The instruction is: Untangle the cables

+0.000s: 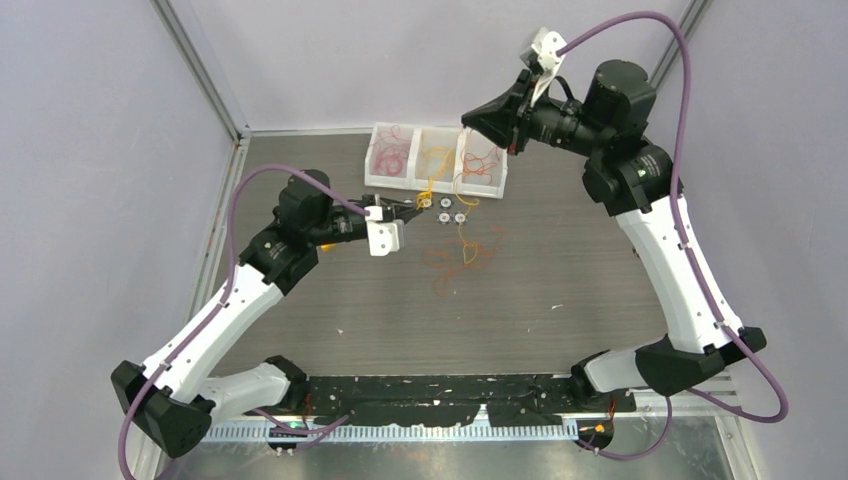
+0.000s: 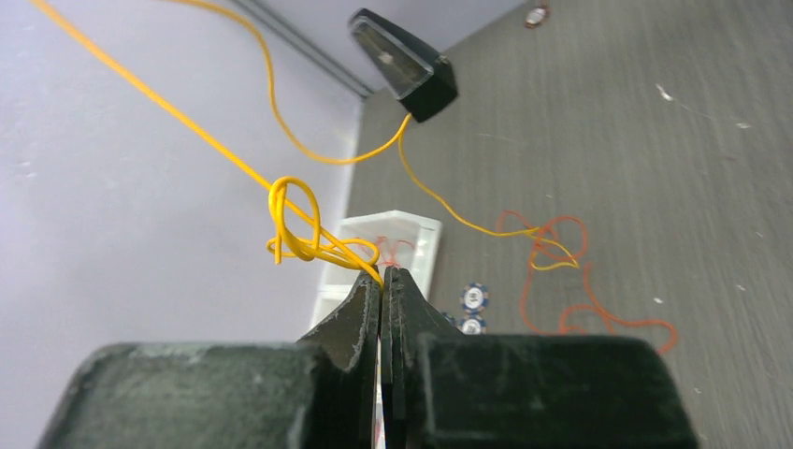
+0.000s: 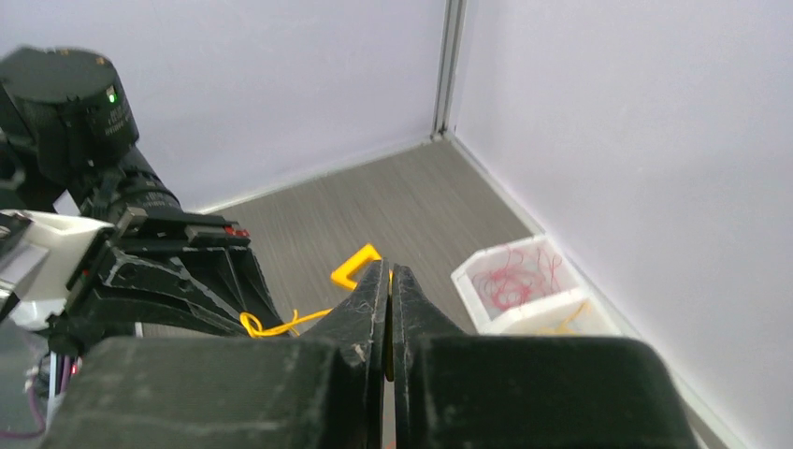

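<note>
My left gripper [image 1: 425, 203] [image 2: 383, 273] is shut on a yellow cable [image 2: 224, 154] well above the table, in front of the bins. Just past its tips that cable forms a knot [image 2: 295, 227]. My right gripper [image 1: 468, 118] [image 3: 390, 269] hangs higher, above the bins, shut on a yellow strand [image 2: 439, 198]. The strand drops from it to the table and meets a loose orange cable [image 1: 447, 262] [image 2: 584, 313] there. In the right wrist view the knot [image 3: 252, 325] shows beside the left gripper.
A white three-part bin [image 1: 437, 184] [image 3: 524, 316] at the back holds red cables [image 1: 392, 150] [image 3: 519, 279], yellow and orange ones. Four poker chips [image 1: 450, 212] [image 2: 475, 297] lie before it. A yellow plastic frame corner [image 3: 353, 267] shows past my right fingers. Walls close both sides.
</note>
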`<state>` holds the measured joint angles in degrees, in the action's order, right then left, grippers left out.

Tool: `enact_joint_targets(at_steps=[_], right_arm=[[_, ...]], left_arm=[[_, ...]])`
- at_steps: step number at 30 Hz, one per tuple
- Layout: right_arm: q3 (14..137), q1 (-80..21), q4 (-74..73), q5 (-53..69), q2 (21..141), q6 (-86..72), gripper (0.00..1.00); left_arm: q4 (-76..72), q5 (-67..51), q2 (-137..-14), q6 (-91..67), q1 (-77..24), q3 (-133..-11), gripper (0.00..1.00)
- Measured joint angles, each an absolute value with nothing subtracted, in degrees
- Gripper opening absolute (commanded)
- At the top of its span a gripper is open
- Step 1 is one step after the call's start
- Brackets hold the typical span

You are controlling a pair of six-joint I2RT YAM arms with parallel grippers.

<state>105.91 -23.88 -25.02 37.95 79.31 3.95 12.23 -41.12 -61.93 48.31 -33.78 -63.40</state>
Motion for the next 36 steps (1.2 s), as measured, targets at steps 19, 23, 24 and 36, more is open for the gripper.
enact_joint_targets(at_steps=[19,23,24,36], right_arm=[[125.05,-22.04,-6.15,32.16,78.91,-7.31,0.05],[125.05,-22.28,-4.32,32.18,80.38,-10.44,0.05],[125.03,-22.41,-4.19,32.18,80.88,-11.18,0.05],[124.64,-22.63,-3.60,31.33,83.11,-14.61,0.05]], left_arm=[[-7.92,-38.17,-62.70,13.56,-34.06,-58.92,1.00],[-14.66,-38.74,-71.55,6.17,-36.62,-59.13,0.92],[-15.86,-38.83,-74.04,4.58,-37.50,-59.46,0.85],[-25.93,-45.52,-83.31,-8.08,-40.66,-52.80,1.00]])
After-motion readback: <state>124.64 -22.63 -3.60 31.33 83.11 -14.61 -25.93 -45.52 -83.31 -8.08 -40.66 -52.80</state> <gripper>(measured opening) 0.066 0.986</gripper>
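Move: The yellow cable is already pinched in both hands, with a small knot about 3 cm right of the left hand's grip. The orange tangle, where the yellow strand's lower end runs in, lies roughly 10 cm ahead of the left hand, 9 cm right and 33 below; the poker chips are 22 ahead, 5 right, and the white tray 34 ahead, 3 right. From the right hand the orange tangle is about 5 cm ahead, 2 right and 49 below. The yellow cable comes free of the left fingers as they spread wide while that hand rises some 6 cm; the left hand then swings right and down towards the orange tangle, ending about 10 cm right and 10 cm lower than it began, fingers tipped down some 50 degrees, narrowing a little and spreading again. The right hand keeps its pinch and hoists the yellow cable nearly 20 cm, drifting slightly back, fingertips tilting up. ##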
